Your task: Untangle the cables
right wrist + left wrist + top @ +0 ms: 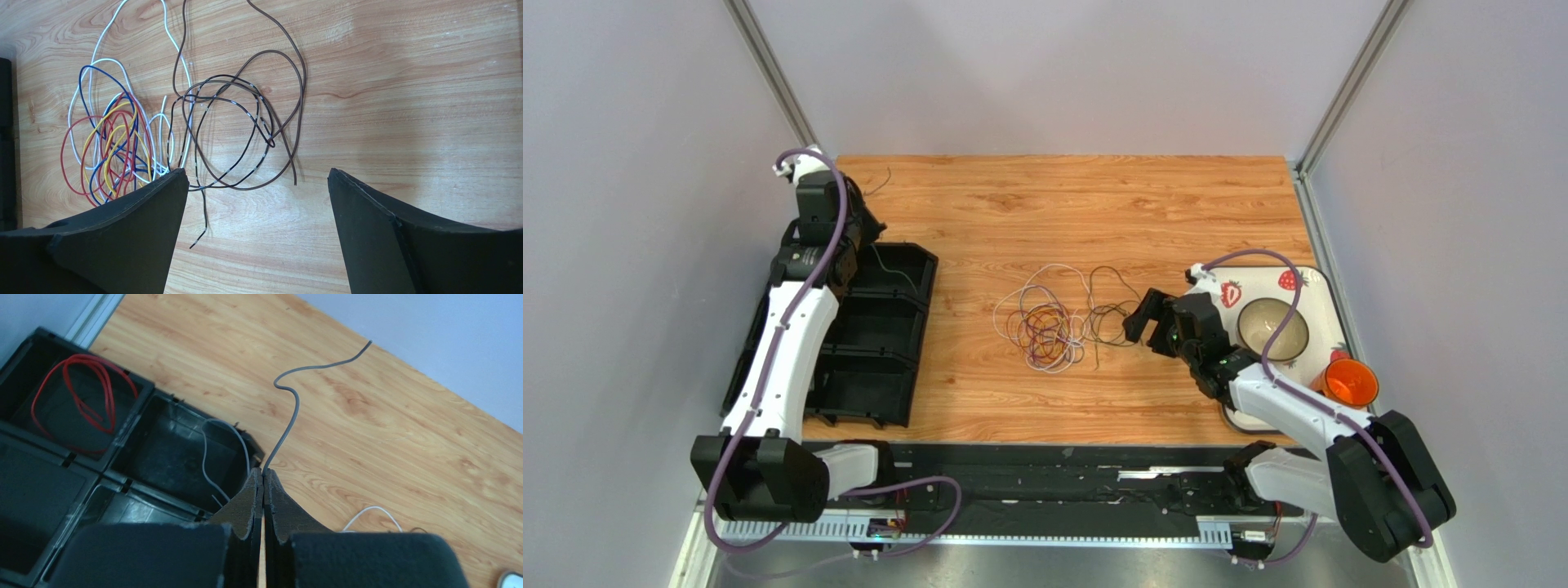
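The cables point(1051, 328) lie tangled in mid-table. In the right wrist view the red, yellow, blue and white loops point(113, 144) bunch at the left, with brown and black cables point(268, 128) looping beside them. My right gripper point(258, 176) is open just short of the dark loops, nothing between its fingers; the overhead view shows it point(1146, 321) right of the tangle. My left gripper point(263, 471) is shut on a grey cable point(296, 407), which rises from the tips. It hovers point(864, 233) at the back of the black tray point(891, 355).
The tray's compartments hold a red cable point(108, 392) and a grey strand point(205, 453). At the right edge stand a white strawberry-print tray point(1314, 288), a bowl point(1271, 328) and an orange cup point(1351, 382).
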Robot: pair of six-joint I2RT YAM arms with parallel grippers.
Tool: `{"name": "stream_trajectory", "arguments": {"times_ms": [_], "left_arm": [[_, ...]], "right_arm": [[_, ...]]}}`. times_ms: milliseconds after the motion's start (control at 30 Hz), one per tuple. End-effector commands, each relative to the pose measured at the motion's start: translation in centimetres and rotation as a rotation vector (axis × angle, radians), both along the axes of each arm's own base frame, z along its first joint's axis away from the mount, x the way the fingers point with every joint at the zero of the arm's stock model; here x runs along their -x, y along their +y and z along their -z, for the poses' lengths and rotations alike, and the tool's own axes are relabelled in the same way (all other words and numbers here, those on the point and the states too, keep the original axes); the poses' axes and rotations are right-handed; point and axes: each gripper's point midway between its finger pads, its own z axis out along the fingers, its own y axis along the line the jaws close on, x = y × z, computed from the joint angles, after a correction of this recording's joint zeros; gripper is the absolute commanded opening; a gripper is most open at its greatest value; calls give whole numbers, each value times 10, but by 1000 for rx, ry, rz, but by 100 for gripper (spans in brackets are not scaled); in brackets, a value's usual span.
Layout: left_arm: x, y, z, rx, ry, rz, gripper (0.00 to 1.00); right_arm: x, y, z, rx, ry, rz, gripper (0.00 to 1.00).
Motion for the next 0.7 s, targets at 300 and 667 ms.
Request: {"name": "stream_trajectory", "arguments": {"times_ms": [300,667], "left_arm": [[-13,35,46,79,50,-236,0],[-9,45,114,113,243,-346,0]], "right_arm": [[-13,6,-18,-18,-43,-7,89],[-14,7,-18,-19,-43,-9,88]]}}
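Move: The left hand holds the grey cable; the empty far right compartment of the black tray lies about 4 cm ahead of it, 4 cm to its left and some 25 cm below. The red cable's compartment is level with that one, 10 cm farther left; the cable pile lies about 18 cm to the hand's right and 5 cm back. From the idle right hand, the far right compartment is roughly 34 cm to the left, 12 cm ahead and slightly below. Keeping the grey cable pinched in its shut fingertips, the left hand lowers it towards the tray's far right compartment, sinking about 10 cm while drifting some 4 cm left, mostly early on. The wrist turns around 15 degrees counter-clockwise and, later in the descent, tips the fingers further down. ##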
